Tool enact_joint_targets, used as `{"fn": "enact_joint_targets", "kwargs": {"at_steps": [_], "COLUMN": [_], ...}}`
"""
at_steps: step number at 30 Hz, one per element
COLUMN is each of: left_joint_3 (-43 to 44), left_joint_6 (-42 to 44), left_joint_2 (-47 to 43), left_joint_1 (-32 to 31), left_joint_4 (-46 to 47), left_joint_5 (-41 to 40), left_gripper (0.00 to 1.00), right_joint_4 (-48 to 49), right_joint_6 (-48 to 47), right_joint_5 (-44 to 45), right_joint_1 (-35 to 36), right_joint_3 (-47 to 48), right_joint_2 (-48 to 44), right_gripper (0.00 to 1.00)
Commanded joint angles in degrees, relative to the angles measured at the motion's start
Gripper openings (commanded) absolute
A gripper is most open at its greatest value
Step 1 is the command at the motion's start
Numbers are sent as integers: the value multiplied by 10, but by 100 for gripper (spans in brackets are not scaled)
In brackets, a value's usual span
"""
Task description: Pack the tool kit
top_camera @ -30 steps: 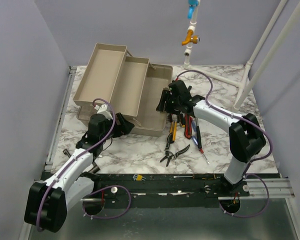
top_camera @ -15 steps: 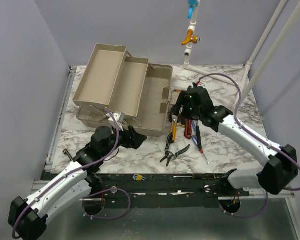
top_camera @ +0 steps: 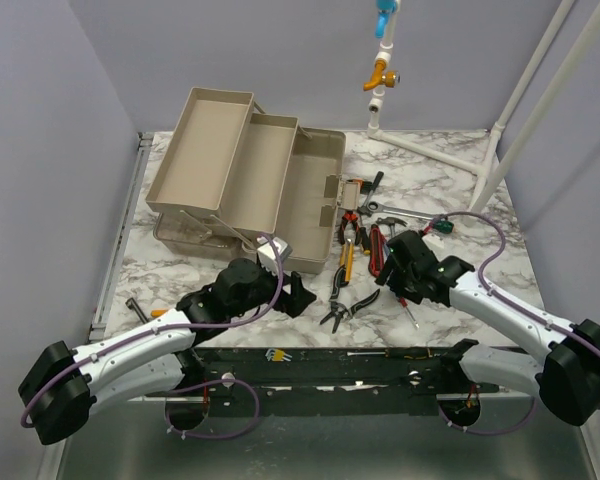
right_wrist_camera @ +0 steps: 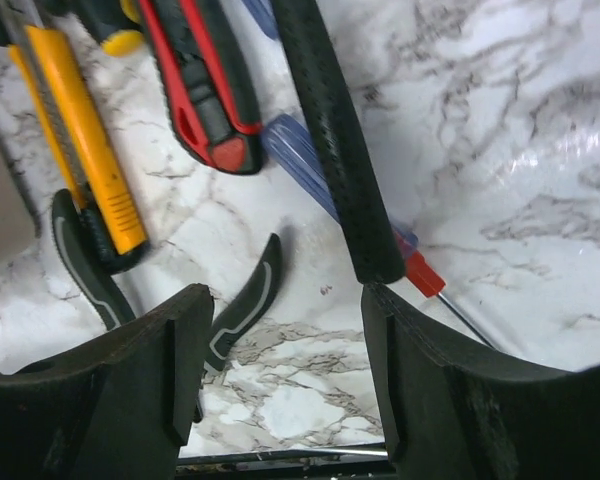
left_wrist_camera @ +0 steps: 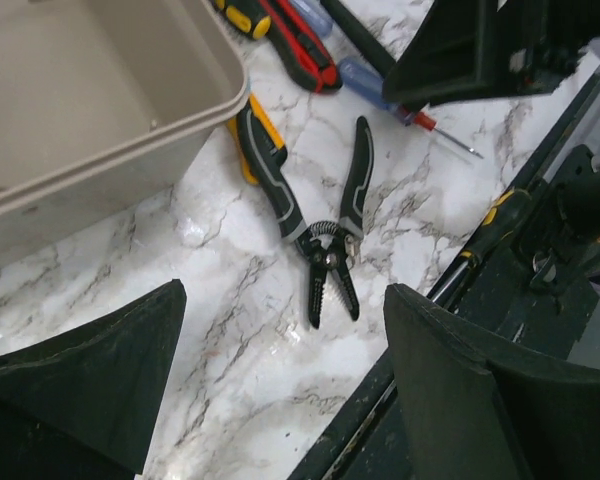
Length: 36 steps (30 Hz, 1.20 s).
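The tool kit's beige box [top_camera: 280,200] stands open at the back left, its trays [top_camera: 205,150] swung out; its corner [left_wrist_camera: 100,110] shows in the left wrist view. Loose tools lie to its right: black pliers [top_camera: 348,308] [left_wrist_camera: 320,230], a yellow knife [top_camera: 347,262] [right_wrist_camera: 75,130], a red knife [top_camera: 376,250] [right_wrist_camera: 205,80], a black hammer handle [right_wrist_camera: 335,140] and a blue screwdriver [right_wrist_camera: 310,170]. My left gripper [top_camera: 302,297] [left_wrist_camera: 285,340] is open and empty, just left of the pliers. My right gripper [top_camera: 400,280] [right_wrist_camera: 285,340] is open over the loose tools, one finger [right_wrist_camera: 450,390] at the hammer handle's end.
The black rail [top_camera: 380,365] runs along the table's near edge, with small hex keys [top_camera: 276,354] on it. More tools, one green-handled [top_camera: 442,226], lie behind the right arm. A white pipe frame [top_camera: 500,150] and a hanging yellow valve [top_camera: 380,75] stand at the back.
Both arms have pulled back toward the near edge. The right gripper left the toolbox rim and now hangs over the loose tools. The left gripper swung right, toward the pliers.
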Motion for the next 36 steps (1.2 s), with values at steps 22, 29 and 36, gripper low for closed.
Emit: {"fn": "enact_joint_targets", "kwargs": {"at_steps": [22, 29, 36], "left_joint_3": [-97, -100, -117], "left_joint_6": [66, 67, 69], "left_joint_2": [-81, -106, -150], "left_joint_1": [-4, -4, -4], "left_joint_4": [165, 155, 155], "left_joint_5": [-3, -12, -13], "left_gripper": [83, 83, 83], "right_joint_4": [-56, -18, 4], "right_joint_6": [262, 255, 162], "right_joint_5": [80, 70, 47], "right_joint_1": [109, 115, 115], "right_joint_3": [68, 60, 73], "right_joint_2": [217, 237, 197], "right_gripper": [57, 29, 1]}}
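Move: Behind and to the left of the right hand lies the wire stripper's near handle, about 2 cm back, 4 cm left and 6 cm below. At the same depth, the yellow knife is some 6 cm ahead and 9 cm left of the hand, the red knife 8 cm ahead and 3 cm left, and the hammer 7 cm ahead and 1 cm right. From the left hand, that handle is about 2 cm ahead, 13 cm right and 11 cm below. Sinking about 5 cm while sliding some 3 cm left and slightly back, the right hand brings its open fingers down around the wire stripper's near handle, turning a little clockwise and pointing more steeply down. Once down, it shuts the fingers and pinches the handle near its free end. The empty left hand rises about 4 cm and tips up, staying open. ##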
